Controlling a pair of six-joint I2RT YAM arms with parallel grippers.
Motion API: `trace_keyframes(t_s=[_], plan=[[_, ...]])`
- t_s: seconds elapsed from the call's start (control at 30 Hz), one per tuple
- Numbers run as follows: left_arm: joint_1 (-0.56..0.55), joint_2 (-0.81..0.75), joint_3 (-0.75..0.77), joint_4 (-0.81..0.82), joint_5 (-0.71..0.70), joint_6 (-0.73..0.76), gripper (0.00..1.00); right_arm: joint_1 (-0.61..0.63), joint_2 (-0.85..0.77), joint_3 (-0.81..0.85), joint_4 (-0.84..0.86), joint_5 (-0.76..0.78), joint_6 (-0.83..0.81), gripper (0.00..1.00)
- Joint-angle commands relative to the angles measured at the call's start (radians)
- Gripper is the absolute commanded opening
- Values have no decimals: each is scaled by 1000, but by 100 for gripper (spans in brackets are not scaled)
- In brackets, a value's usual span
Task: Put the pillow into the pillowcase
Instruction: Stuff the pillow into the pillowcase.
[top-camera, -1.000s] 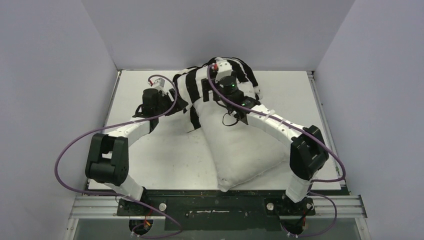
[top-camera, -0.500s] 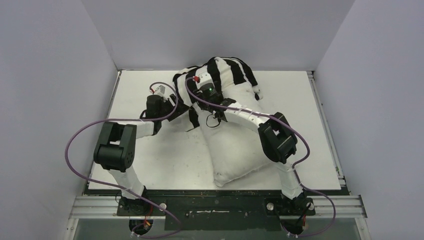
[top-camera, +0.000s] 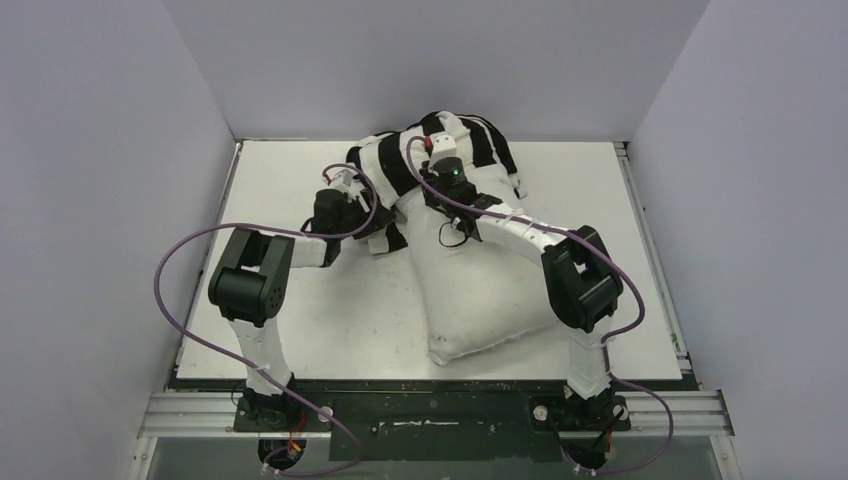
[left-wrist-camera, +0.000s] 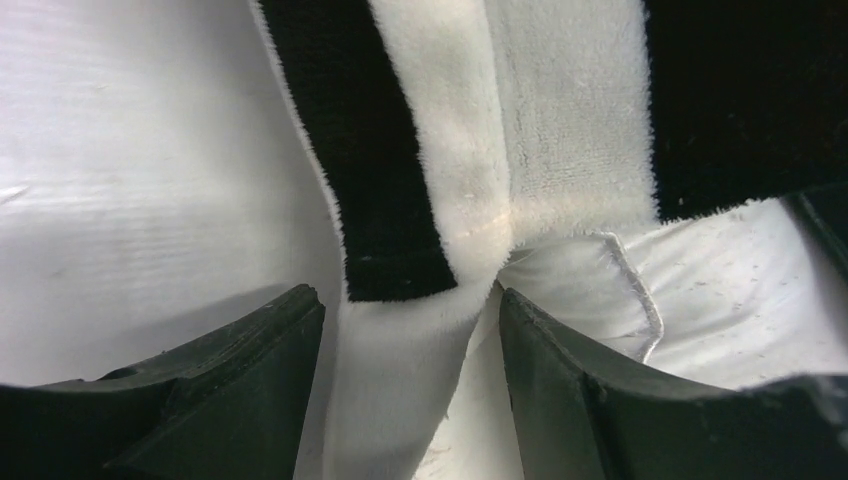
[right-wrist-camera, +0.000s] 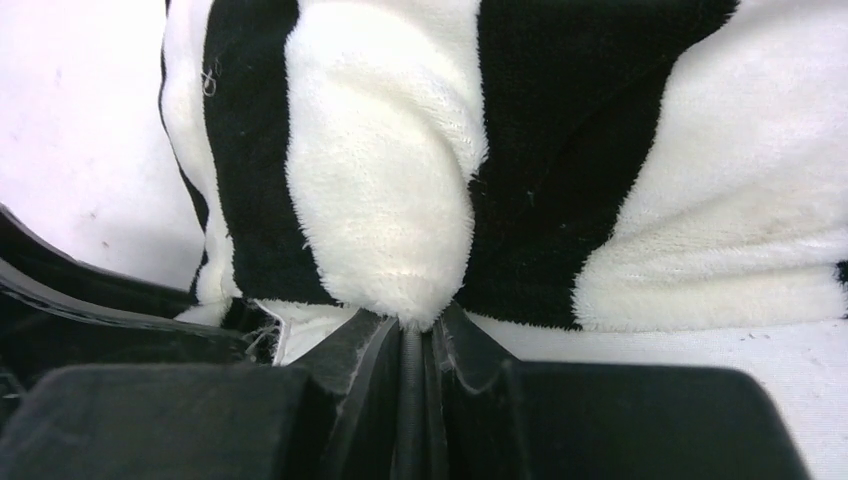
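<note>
The off-white pillow (top-camera: 475, 290) lies slanted on the table, with its far end under the black-and-white striped pillowcase (top-camera: 400, 165). My right gripper (top-camera: 437, 160) is over the pillow's far end. In the right wrist view the right gripper (right-wrist-camera: 410, 325) is shut on a white fold of the pillowcase (right-wrist-camera: 380, 200), just above the pillow (right-wrist-camera: 700, 340). My left gripper (top-camera: 368, 208) is at the pillowcase's left edge. There the left gripper (left-wrist-camera: 408, 300) stands open astride a hanging strip of pillowcase (left-wrist-camera: 400, 380), and the pillow's seamed corner (left-wrist-camera: 720, 290) lies just right of it.
The white table top (top-camera: 300, 320) is enclosed by grey walls on three sides. Purple cables loop from both arms. The right arm's elbow (top-camera: 580, 280) hangs over the pillow's near right part.
My right gripper has gone from open to shut on a pillowcase fold. The left arm has moved right, closer to the pillow, and its elbow followed.
</note>
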Motion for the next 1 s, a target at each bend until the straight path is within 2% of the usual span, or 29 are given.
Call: trace_keyframes(t_s=[0.0, 0.1, 0.13, 0.27, 0.37, 0.47, 0.6, 0.7, 0.73, 0.83, 0.97], plan=[[-38, 48, 58, 149, 34, -1, 52, -31, -72, -30, 136, -58, 113, 0], [-53, -5, 12, 185, 57, -54, 5, -59, -92, -66, 205, -34, 203, 0], [-65, -43, -7, 164, 40, -53, 0, -72, -99, -85, 233, -23, 244, 0], [-170, -259, -22, -74, -38, 16, 0, -82, -134, -191, 403, 99, 333, 0], [-303, -399, -127, -72, -141, -5, 0, -75, -141, -235, 488, 186, 393, 0], [-426, -446, -225, -55, -239, -46, 0, -72, -133, -247, 536, 252, 449, 0], [-447, -438, -327, -1, -272, -97, 0, -67, -114, -214, 528, 291, 464, 0], [-416, -447, -340, -3, -284, -92, 0, -69, -113, -207, 503, 183, 426, 0], [-399, -449, -339, 1, -284, -93, 0, -69, -120, -216, 491, 120, 410, 7], [-330, -447, -340, 27, -251, -105, 0, -71, -183, -262, 413, -37, 314, 38], [-288, -465, -358, 74, -234, -125, 0, -81, -354, -376, 343, -198, 135, 68]])
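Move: The pillowcase's near-left edge already lies between the left hand's open fingers, about 1 cm ahead; the pillow's middle is some 11 cm back, 17 cm right and 2 cm higher. The right hand still pinches the pillowcase's hem at its fingertips; from it the pillow's middle is roughly 17 cm back, 10 cm right and 8 cm lower. Left pinches the pillowcase edge and pulls back about 12 cm; right lifts, rolls 25 degrees, then opens. ##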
